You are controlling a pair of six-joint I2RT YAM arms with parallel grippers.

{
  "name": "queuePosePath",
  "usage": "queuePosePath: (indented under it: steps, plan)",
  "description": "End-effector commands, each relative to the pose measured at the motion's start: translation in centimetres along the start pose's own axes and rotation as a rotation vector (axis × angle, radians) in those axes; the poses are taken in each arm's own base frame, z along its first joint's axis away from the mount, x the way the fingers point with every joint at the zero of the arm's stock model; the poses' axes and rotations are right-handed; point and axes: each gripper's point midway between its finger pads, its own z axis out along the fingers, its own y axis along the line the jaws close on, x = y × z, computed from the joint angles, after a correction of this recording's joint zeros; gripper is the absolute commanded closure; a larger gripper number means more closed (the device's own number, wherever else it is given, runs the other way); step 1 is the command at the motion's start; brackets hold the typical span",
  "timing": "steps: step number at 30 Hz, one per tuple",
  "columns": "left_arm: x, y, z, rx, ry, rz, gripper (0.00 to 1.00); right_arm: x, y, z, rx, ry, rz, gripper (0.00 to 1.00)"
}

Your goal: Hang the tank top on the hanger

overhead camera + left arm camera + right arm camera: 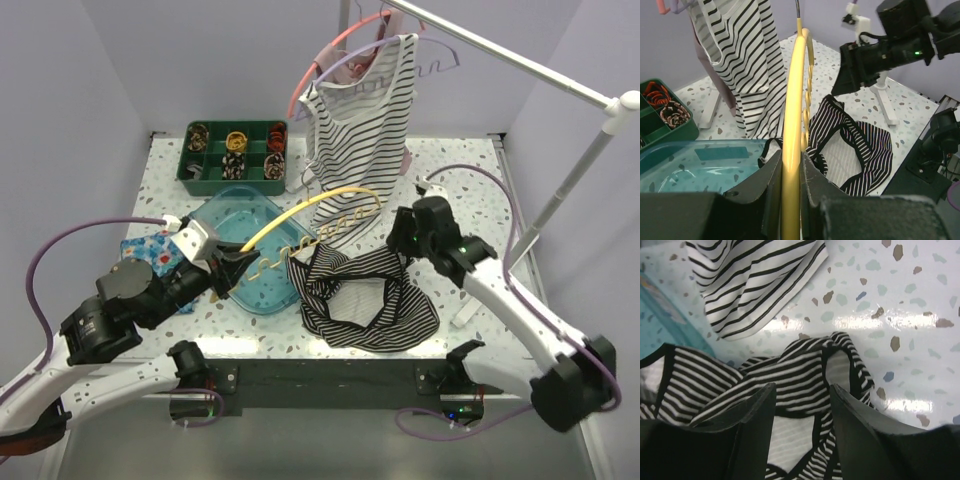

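The yellow hanger (300, 207) arcs over the table's middle, its wavy arm reaching toward the tank top (370, 300), a dark heap with thin white stripes at the front centre. My left gripper (228, 268) is shut on the hanger's end. In the left wrist view the hanger (792, 100) runs up between the left gripper's (791, 170) jaws, with the tank top (865, 150) beyond. My right gripper (405, 235) hangs at the tank top's far right edge. In the right wrist view the right gripper (802, 390) stands open well above the tank top (800, 370), no cloth between its jaws.
A teal tray (240, 215) lies under the hanger and left gripper. A green organiser (235, 155) sits at the back left. A mostly white striped top (365, 110) hangs from the rack (500, 50) on a lilac hanger. A blue patterned cloth (150, 255) lies left.
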Motion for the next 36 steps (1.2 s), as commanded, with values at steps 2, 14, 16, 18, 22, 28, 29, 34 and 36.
queuePosePath:
  steps: [2, 14, 16, 18, 22, 28, 29, 34, 36]
  plan:
    - [-0.3, -0.5, -0.3, 0.028, -0.018, -0.014, 1.00, 5.9, -2.5, -2.8, -0.026, 0.048, 0.113, 0.52]
    - [0.5, -1.2, -0.5, 0.069, 0.026, -0.009, 1.00, 11.4, -1.8, 1.1, -0.140, 0.115, 0.232, 0.53]
    - [0.7, -1.2, -0.7, 0.072, 0.036, -0.009, 1.00, 11.7, -1.5, 1.4, -0.150, 0.130, 0.247, 0.57]
    - [1.1, -1.2, -1.0, 0.078, 0.051, -0.006, 1.00, 11.8, -1.7, 1.5, -0.139, 0.127, 0.255, 0.68]
    - [3.1, -2.5, -1.3, 0.158, 0.132, 0.013, 1.00, 10.9, -1.9, 0.5, -0.134, 0.090, 0.260, 0.81]
    - [5.7, -4.8, -0.8, 0.296, 0.235, 0.048, 1.00, 9.2, -1.9, -1.0, -0.131, 0.052, 0.233, 0.96]
    - [6.0, -4.8, -0.7, 0.296, 0.244, 0.053, 1.00, 9.0, -1.8, -1.2, -0.132, 0.053, 0.233, 0.97]
    - [6.3, -4.1, -0.5, 0.265, 0.254, 0.081, 1.00, 8.3, -1.3, -1.9, -0.156, 0.043, 0.229, 1.00]
    - [6.6, -3.5, -0.3, 0.235, 0.266, 0.094, 1.00, 7.9, -1.1, -2.4, -0.169, 0.034, 0.231, 1.00]
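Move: From the empty right gripper, the tank top's black edging that it goes for lies about 8 cm back, level sideways and some 11 cm below; the tank top's middle is about 12 cm back, 8 cm left and 13 cm below. The hanging top's hem is roughly 6 cm ahead and 12 cm left. From the left gripper, already holding the yellow hanger, the tank top's middle is about 26 cm right, 2 cm ahead and 33 cm below; the blue tub lies 14 cm ahead, 3 cm left. Draw the open right gripper back about 8 cm and down some 11 cm onto the tank top's edging, shut the fingers on it as you start up again, and raise it about 4 cm. Meanwhile keep the left grip on the hanger and lower it about 8 cm, easing back and slightly right while turning the wrist some 15 degrees clockwise and rolling its left side up, to bring the hanger's free end to the tank top. ##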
